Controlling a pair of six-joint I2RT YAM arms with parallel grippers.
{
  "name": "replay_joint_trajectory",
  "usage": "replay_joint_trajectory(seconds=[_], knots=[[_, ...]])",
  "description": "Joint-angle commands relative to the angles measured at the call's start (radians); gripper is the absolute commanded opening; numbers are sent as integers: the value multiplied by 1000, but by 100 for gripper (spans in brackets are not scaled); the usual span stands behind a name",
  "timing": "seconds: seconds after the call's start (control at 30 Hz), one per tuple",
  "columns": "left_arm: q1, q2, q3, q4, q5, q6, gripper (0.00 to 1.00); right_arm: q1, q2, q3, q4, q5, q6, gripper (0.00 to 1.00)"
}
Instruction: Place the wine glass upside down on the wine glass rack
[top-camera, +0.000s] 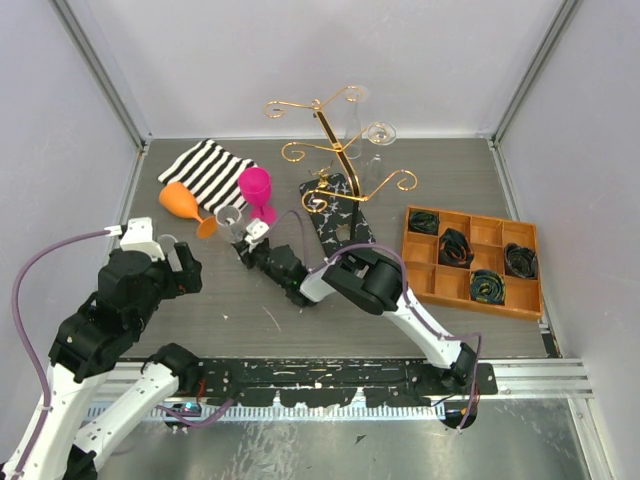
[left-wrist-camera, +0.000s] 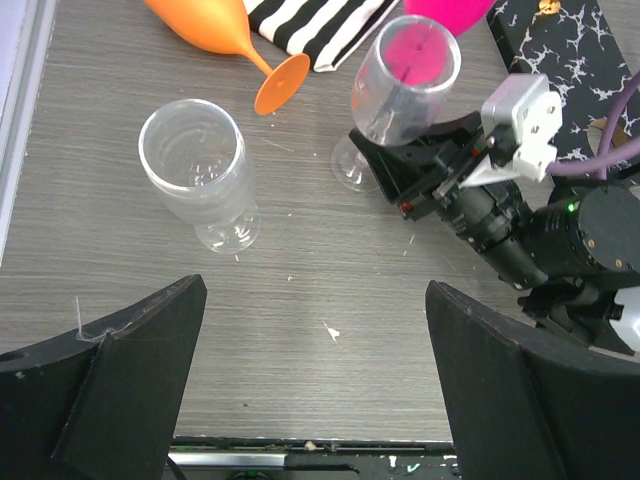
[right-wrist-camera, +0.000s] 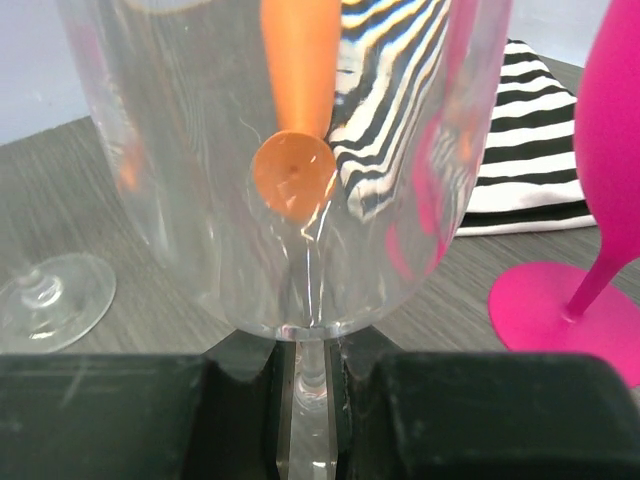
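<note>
A clear wine glass (left-wrist-camera: 405, 85) stands upright, its foot (left-wrist-camera: 350, 168) on the table. My right gripper (right-wrist-camera: 312, 400) is shut on its stem just under the bowl (right-wrist-camera: 290, 150). From above, the same glass (top-camera: 230, 215) shows in front of the right gripper (top-camera: 246, 238). The gold wire wine glass rack (top-camera: 335, 150) rises from its black marbled base (top-camera: 338, 215) behind and to the right, with a clear glass (top-camera: 378, 133) hanging from one arm. My left gripper (left-wrist-camera: 315, 380) hangs open over bare table, with nothing between its fingers.
A second clear glass (left-wrist-camera: 195, 170) stands upright left of the held one. An orange glass (top-camera: 185, 205) lies on its side beside a striped cloth (top-camera: 205, 168). A pink glass (top-camera: 256, 190) stands upright beside them. An orange compartment tray (top-camera: 465, 298) sits at the right.
</note>
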Motion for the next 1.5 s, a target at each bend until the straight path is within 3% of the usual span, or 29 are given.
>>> replay_joint_trajectory(seconds=[0.0, 0.27, 0.63, 0.9, 1.2, 1.47], knots=[[11, -1, -13, 33, 10, 14, 98, 25, -102, -77, 80, -10, -68, 1], [23, -20, -11, 32, 8, 14, 98, 96, -212, -236, 134, -6, -173, 0], [29, -83, -9, 26, -20, 6, 98, 203, -389, -513, 226, 45, -172, 1], [30, -102, 10, 25, -11, -3, 98, 311, -496, -690, 320, 163, -167, 1], [31, -90, 129, 18, 103, -69, 98, 433, -678, -823, 342, 238, -222, 1], [30, -103, 115, 108, 336, -193, 98, 503, -990, -866, 157, 223, -321, 1]])
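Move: The right hand already grips the clear wine glass by its stem; the open space it takes it to, by the table's near edge, is about 25 cm back, 11 to its right and 11 higher. From the right hand, the pink goblet stands some 9 cm ahead and 5 right, the orange cup lies 12 ahead and 14 left, and the other clear glass stands 4 back and 17 left. The held glass is roughly 19 cm ahead of the left hand, 12 right and 16 below. Gripping the stem, the right hand carries the wine glass 25 cm back, rightward, finally up 10; left hand rises. ##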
